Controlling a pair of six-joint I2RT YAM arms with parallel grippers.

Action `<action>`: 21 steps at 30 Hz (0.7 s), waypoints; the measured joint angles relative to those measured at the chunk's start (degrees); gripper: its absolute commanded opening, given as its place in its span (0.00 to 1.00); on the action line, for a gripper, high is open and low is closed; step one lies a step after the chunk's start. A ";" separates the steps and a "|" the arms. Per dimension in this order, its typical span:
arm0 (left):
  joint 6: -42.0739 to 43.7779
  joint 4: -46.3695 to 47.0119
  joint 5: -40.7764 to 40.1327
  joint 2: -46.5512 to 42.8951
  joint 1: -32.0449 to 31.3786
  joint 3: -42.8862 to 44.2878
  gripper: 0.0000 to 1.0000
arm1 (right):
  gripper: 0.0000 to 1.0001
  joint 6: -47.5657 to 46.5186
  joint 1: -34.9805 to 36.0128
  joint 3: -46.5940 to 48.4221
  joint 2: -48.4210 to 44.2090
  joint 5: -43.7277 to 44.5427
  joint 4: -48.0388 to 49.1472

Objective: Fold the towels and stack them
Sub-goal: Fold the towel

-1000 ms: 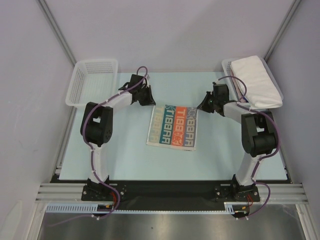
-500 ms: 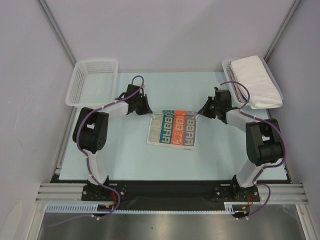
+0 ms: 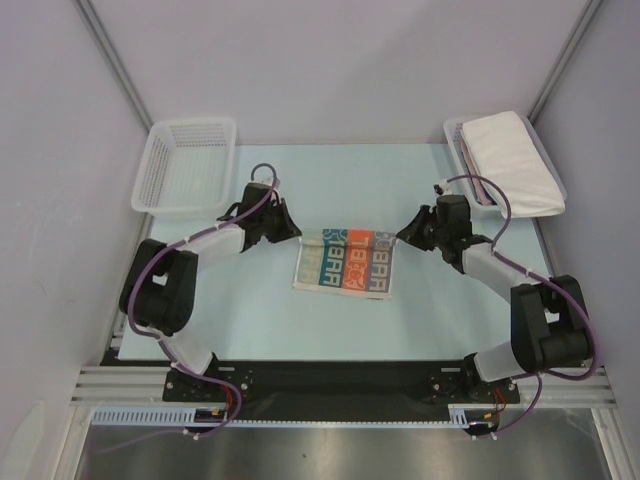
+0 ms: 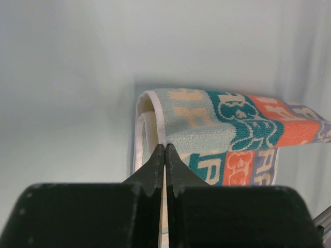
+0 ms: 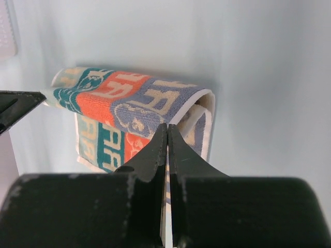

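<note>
The cream towel with colourful "RABBIT" lettering (image 3: 347,262) lies mid-table, its far edge lifted and curled over toward me. My left gripper (image 3: 297,232) is shut on the far left corner, and the white hem runs between its tips (image 4: 165,146). At the far right corner my right gripper (image 3: 400,235) is shut the same way, pinching the hem (image 5: 167,125). The raised fold shows in the left wrist view (image 4: 222,129) and in the right wrist view (image 5: 124,103). A plain white towel lies on top of coloured cloths in the back right basket.
A white mesh basket (image 3: 185,165) stands at the back left with nothing showing in it. The back right basket (image 3: 458,140) holds the stack. Grey walls close in the left, right and back sides of the table (image 3: 250,320).
Both grippers have moved toward the near edge, carrying the towel's far edge over the rest. The towel looks shorter from above, and both arms have swung outward.
</note>
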 measured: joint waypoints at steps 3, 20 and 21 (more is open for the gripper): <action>-0.17 0.07 -1.05 -2.36 -0.50 -1.40 0.04 | 0.00 0.11 0.70 -1.38 -2.47 0.46 -0.13; -3.37 2.27 -7.65 -17.14 -3.54 -17.81 0.42 | 0.35 2.58 6.71 -13.70 -15.15 2.73 -3.15; -3.48 1.99 -7.89 -17.46 -3.54 -17.75 0.43 | 0.36 2.60 6.82 -13.97 -16.52 2.99 -4.07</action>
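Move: Just beyond the left side of the towel's lower layer, the left hand pinches the far edge's left corner. The lower layer's middle is about 7 cm back, 10 cm right and 4 cm below. Of that same hand, the crease's middle is 3 cm ahead and 10 cm right, the near hem's 15 cm back and 10 cm right. From the right hand, pinching the other corner, the lower layer's middle is some 7 cm back, 12 cm left and 6 cm down. Drawing the held edge back towards the bases over the lower layer, both hands lift slightly and then sink, opening partway to let go of the corners, the left clearly earlier than the right. The left travels about 7 cm back, easing out to its left and ending near its starting height; the right goes some 8 cm back and ends slightly lower. ##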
